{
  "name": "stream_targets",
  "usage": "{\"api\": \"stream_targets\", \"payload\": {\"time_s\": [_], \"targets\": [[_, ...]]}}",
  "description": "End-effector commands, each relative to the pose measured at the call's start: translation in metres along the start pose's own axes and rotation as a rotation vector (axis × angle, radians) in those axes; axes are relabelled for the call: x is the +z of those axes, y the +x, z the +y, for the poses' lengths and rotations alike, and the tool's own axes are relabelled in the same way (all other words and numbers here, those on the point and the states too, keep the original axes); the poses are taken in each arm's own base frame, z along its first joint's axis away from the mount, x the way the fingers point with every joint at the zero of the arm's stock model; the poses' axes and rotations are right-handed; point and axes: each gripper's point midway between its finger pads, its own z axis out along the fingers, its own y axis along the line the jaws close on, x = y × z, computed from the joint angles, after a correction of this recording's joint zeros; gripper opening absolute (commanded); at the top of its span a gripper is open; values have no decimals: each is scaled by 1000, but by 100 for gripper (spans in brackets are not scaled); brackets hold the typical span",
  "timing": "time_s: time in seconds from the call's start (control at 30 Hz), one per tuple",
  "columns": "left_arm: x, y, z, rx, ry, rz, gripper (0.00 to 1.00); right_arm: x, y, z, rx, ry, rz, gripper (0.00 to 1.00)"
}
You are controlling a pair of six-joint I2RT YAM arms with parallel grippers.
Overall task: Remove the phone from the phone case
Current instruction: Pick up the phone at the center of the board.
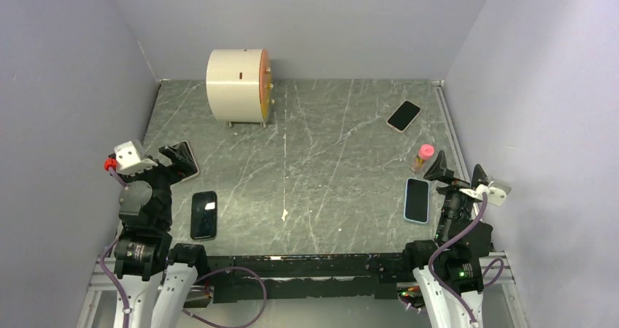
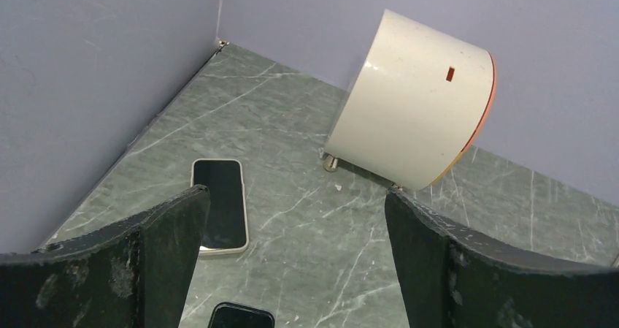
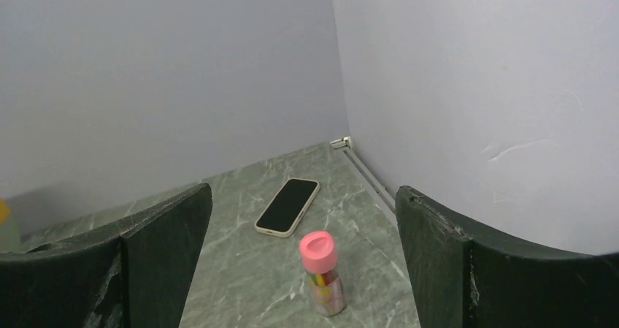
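Note:
Several phones lie face up on the green marble table [image 1: 321, 167]. A phone in a cream case [image 1: 404, 115] is at the back right, also in the right wrist view [image 3: 287, 206]. Another cream-cased phone [image 2: 219, 205] lies just ahead of my left gripper [image 2: 295, 196], half hidden under it from above [image 1: 191, 160]. A black phone [image 1: 204, 215] lies near the left arm, and a phone in a light blue case [image 1: 417, 200] lies beside my right gripper [image 1: 458, 173]. Both grippers, the left [image 1: 169, 161] and the right [image 3: 303, 193], are open and hold nothing.
A big white cylinder with an orange end [image 1: 237, 85] stands on small feet at the back left, close ahead in the left wrist view [image 2: 412, 98]. A small pink-capped bottle [image 1: 423, 158] stands upright just ahead of the right gripper [image 3: 323, 273]. Purple walls enclose the table.

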Motion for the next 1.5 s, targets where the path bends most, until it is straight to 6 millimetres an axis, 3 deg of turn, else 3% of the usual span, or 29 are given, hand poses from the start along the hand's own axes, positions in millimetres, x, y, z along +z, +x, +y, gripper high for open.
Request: {"api": "stream_targets", "payload": {"time_s": [0.0, 0.33, 0.57, 0.7, 0.87, 1.17, 1.47], "targets": [[0, -8, -4, -18, 6, 6, 94, -24, -47, -10, 107, -6, -166, 99], [24, 21, 0, -81, -83, 169, 95, -21, -36, -4, 143, -25, -141, 99], [52, 59, 1, -39, -196, 437, 94, -24, -40, 8, 166, -97, -141, 99], [62, 93, 4, -9, -274, 647, 95, -26, -39, 13, 171, -135, -121, 99], [75, 132, 27, -82, -352, 800, 95, -27, -37, 19, 179, -174, -106, 99], [122, 156, 58, -55, -416, 902, 94, -30, -35, 31, 189, -246, -86, 99], [152, 206, 101, 8, -437, 1102, 95, -30, -34, 37, 200, -278, -82, 99]]}}
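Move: The phone in the pink-rimmed case lies about 17 cm ahead of the left gripper, 6 cm to its left and 30 cm below. The black phone is nearly under that gripper, some 3 cm back and 3 cm right, at table height. The white drum stands about 38 cm ahead and 12 cm right, its middle roughly 20 cm below. From the right gripper the pink-rimmed phone is some 20 cm ahead, 79 cm left and 31 cm below. Bring the left gripper down about 22 cm and forward some 13 cm, easing left only in the later part, towards the near end of the pink-rimmed phone. Tip its level fingers steeply down on the way, some 60 degrees, keep them wide open and stop short of the phone. Swing the right gripper about 5 cm left, turning it counter-clockwise. ##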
